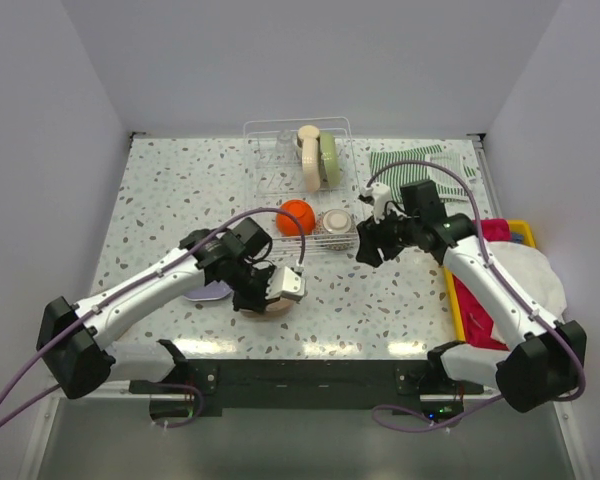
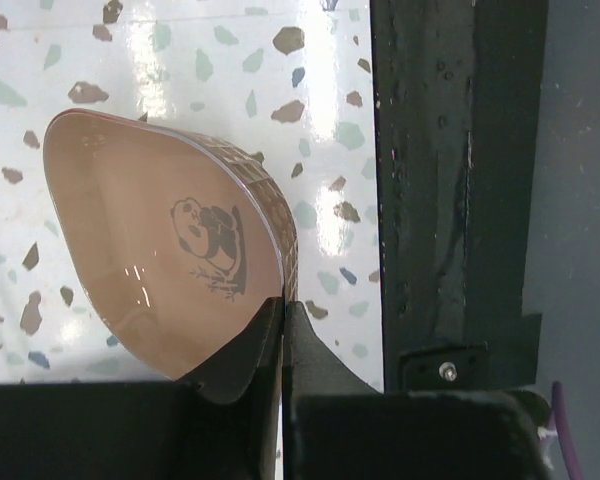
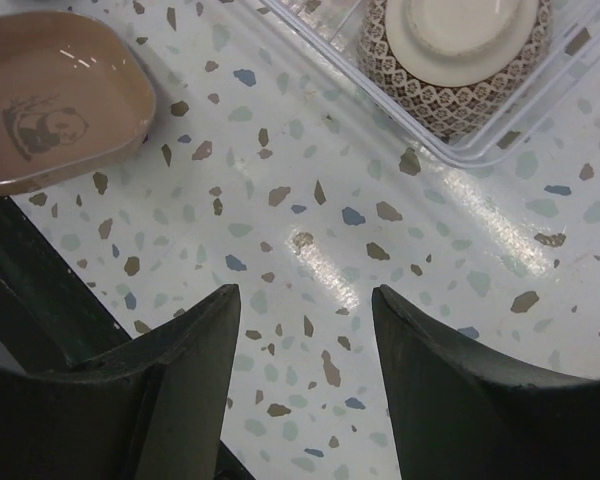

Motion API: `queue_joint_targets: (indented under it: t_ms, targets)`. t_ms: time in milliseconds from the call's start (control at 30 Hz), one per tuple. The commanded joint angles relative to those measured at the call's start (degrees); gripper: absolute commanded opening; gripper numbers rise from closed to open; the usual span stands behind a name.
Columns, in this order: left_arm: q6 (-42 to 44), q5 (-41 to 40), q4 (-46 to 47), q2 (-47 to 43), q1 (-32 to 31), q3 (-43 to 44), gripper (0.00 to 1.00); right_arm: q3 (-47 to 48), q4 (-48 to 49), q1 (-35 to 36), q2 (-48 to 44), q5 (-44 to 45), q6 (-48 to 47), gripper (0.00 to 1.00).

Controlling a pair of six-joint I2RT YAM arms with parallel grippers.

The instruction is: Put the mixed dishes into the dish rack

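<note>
My left gripper (image 1: 271, 296) is shut on the rim of a brown rounded-square plate (image 2: 150, 240) with a panda print, held tilted near the table's front edge (image 1: 275, 310). The same brown plate (image 3: 55, 90) shows in the right wrist view. The see-through dish rack (image 1: 265, 170) stands at the back middle. In it are a cream plate (image 1: 308, 160) and a green plate (image 1: 329, 160) upright, an orange-red bowl (image 1: 296, 217) and an upturned brown-and-white patterned bowl (image 1: 336, 228) (image 3: 450, 50). My right gripper (image 1: 368, 246) (image 3: 305, 300) hangs open and empty over bare table, right of the rack.
A pale round plate (image 1: 208, 293) lies under the left arm. A striped green cloth (image 1: 425, 165) is at the back right. A yellow tray (image 1: 521, 233) of red and white cloths sits along the right edge. The black front edge strip (image 2: 450, 180) lies close to the held plate.
</note>
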Motion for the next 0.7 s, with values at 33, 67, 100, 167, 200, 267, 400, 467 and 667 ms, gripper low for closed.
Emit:
queue_joint_targets:
  t_ms: [33,67,100,167,200,267,400,467,667]
  targets:
    - [-4.52,-1.96,15.87,-1.71,-3.95,-7.61,0.0,-1.23,-2.0,-5.49,-3.61,0.37,0.22,0.59]
    - [-4.78,-2.58,17.36,-2.15,-5.18,-9.1,0.0,-1.58,-2.0,-6.02,-3.96,0.36,0.39,0.59]
    - [-5.83,-3.54,20.68,-3.11,-5.8,-11.9,0.0,-1.76,-2.26,-6.38,-4.49,0.36,0.39,0.59]
    - [-5.84,-5.22,22.91,-3.82,-6.33,-14.12,0.0,-2.19,-2.44,-7.61,-4.85,0.19,0.39,0.59]
    - [-5.84,-6.01,25.09,-4.52,-6.33,-16.04,0.0,-2.28,-2.62,-8.05,-4.93,0.19,0.66,0.59]
    - [-5.67,-7.33,26.95,-5.14,-6.59,-17.72,0.0,-2.46,-2.53,-8.93,-4.94,0.01,1.09,0.59]
    - [-6.37,-7.86,28.89,-4.53,-6.68,-19.05,0.23,-2.37,-2.18,-9.37,-4.58,-0.43,1.45,0.59]
    - [-6.54,-8.21,28.8,-4.53,-7.12,-19.4,0.36,-2.29,-1.92,-9.46,-3.97,-0.43,1.54,0.59]
    - [-7.42,-8.65,29.77,-4.53,-7.39,-21.16,0.47,-2.02,-1.12,-9.63,-3.09,-0.87,1.89,0.59]
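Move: On the bare counter in front of the rack, the set-down spot for the brown dish, already pinched by its rim, is centred about 10 cm below the left hand, 5 cm ahead and 4 to its right. The lavender dish is roughly 12 cm ahead and 13 left; in the rack, the orange bowl is some 25 ahead and 8 right, the patterned bowl 23 ahead and 17 right. From the right hand the spot lies about 8 cm back, 19 left and 13 down. Lowering the tilted brown dish about 7 cm, nearly straight down to the counter, the left hand drifts slightly right and swings its fingertips forward some 10 degrees; late in the descent the fingers open to nearly half, letting go of the near rim and staying around it. The open, empty right hand shifts about 5 cm right, away from the dish, turning 10 degrees clockwise. ##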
